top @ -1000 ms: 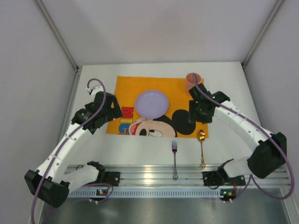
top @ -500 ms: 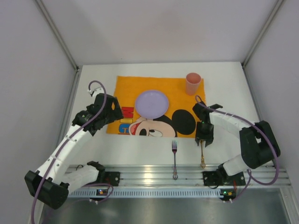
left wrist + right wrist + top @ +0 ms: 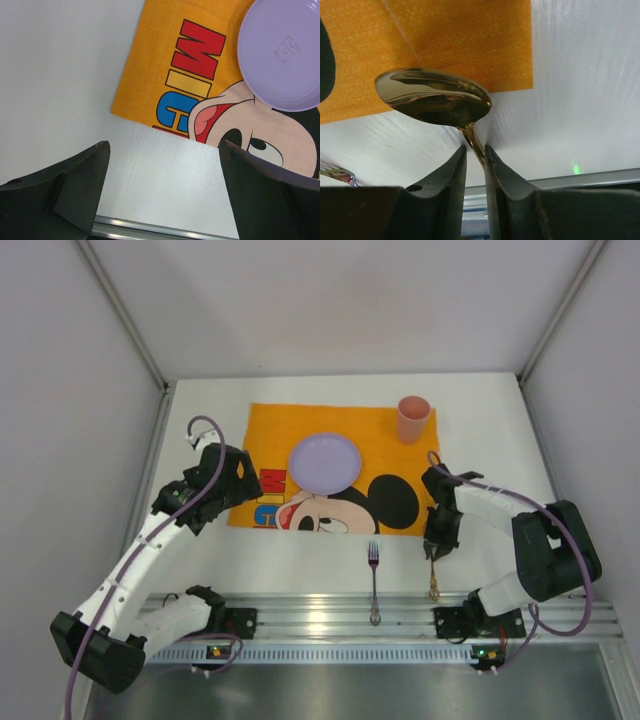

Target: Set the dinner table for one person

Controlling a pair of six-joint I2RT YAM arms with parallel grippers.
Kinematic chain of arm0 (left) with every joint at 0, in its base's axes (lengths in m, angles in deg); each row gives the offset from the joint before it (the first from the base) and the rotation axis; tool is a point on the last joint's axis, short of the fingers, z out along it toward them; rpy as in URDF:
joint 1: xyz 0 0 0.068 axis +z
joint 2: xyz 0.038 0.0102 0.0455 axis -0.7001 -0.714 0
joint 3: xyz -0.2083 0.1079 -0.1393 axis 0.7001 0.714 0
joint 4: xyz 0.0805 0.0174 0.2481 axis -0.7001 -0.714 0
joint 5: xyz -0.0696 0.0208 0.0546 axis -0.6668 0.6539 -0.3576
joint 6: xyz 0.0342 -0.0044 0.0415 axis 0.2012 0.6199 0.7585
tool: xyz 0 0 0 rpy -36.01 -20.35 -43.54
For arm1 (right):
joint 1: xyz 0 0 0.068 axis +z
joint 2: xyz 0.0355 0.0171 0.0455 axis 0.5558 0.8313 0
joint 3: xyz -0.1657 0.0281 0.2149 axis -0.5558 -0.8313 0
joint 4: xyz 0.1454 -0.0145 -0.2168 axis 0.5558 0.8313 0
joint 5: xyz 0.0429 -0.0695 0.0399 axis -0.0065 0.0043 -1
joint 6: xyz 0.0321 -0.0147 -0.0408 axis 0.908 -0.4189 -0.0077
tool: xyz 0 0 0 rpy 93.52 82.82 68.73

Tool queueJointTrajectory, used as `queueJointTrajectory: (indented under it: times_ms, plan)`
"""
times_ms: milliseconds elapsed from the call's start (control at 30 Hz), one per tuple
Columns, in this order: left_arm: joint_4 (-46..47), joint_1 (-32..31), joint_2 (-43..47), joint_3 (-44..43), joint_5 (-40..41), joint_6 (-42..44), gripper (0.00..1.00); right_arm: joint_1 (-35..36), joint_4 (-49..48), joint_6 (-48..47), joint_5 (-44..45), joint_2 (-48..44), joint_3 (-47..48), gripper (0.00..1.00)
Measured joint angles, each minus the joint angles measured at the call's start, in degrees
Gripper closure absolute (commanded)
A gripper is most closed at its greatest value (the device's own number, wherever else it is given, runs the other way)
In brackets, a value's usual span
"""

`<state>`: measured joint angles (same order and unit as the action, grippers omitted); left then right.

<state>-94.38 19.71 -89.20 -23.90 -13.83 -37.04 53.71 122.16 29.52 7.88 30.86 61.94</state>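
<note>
On the white dinner table [image 3: 480, 410] lies an orange Mickey Mouse placemat [image 3: 270, 425] with a lilac plate [image 3: 325, 462] and a pink cup [image 3: 413, 418] on it. A gold spoon [image 3: 435, 97] lies with its bowl over the mat's near edge, by the right corner, its handle [image 3: 433, 585] pointing toward me. My right gripper [image 3: 475, 148] is down over the spoon's neck, its jaws narrowed to a slim gap around it. The right finger touches the neck and the left one stands a hair off. A fork [image 3: 373, 575] lies left of the spoon. My left gripper [image 3: 164, 145] hovers wide open at the mat's near left corner, holding nothing.
A metal rail [image 3: 320, 615] runs along the table's near edge, under the ends of the fork and spoon handles. Grey walls enclose the table on the left, right and back.
My right arm swung back from the cup to the spoon and came down over its neck, its jaws narrowing steadily. The left arm barely shifted.
</note>
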Motion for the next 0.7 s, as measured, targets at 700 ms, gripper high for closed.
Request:
queueJointTrajectory:
  times_ms: [700]
  plan:
    - [0.4, 0.0, -3.0, -0.3, -1.2, 1.0, 0.05, 2.4, 7.9, -1.5, 4.2, -3.5, 15.4, 1.0]
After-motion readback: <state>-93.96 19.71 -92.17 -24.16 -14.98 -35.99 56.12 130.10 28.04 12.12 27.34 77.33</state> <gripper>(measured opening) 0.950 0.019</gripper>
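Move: The spoon lies right at the right hand, its neck already between the half-open fingers, the spoon's middle about 2 cm back and 1 cm lower. The fork is some 13 cm to that hand's left and 7 cm back; the cup stands about 28 cm ahead and 3 cm left, and the plate some 23 cm ahead and 24 cm left. From the left hand, the spoon is roughly 39 cm right, 11 cm back and 19 cm down. The right hand stays low, easing barely half a centimetre left while its fingers shut fully and pinch the spoon's handle just behind the bowl, and holds there a moment. Keeping that pinch, it then lifts with gathering speed, about 7 cm up and 5 cm forward with a slight drift left, towards the cup and the mat's near right corner, the fingertips swinging outward by some 10 degrees. ##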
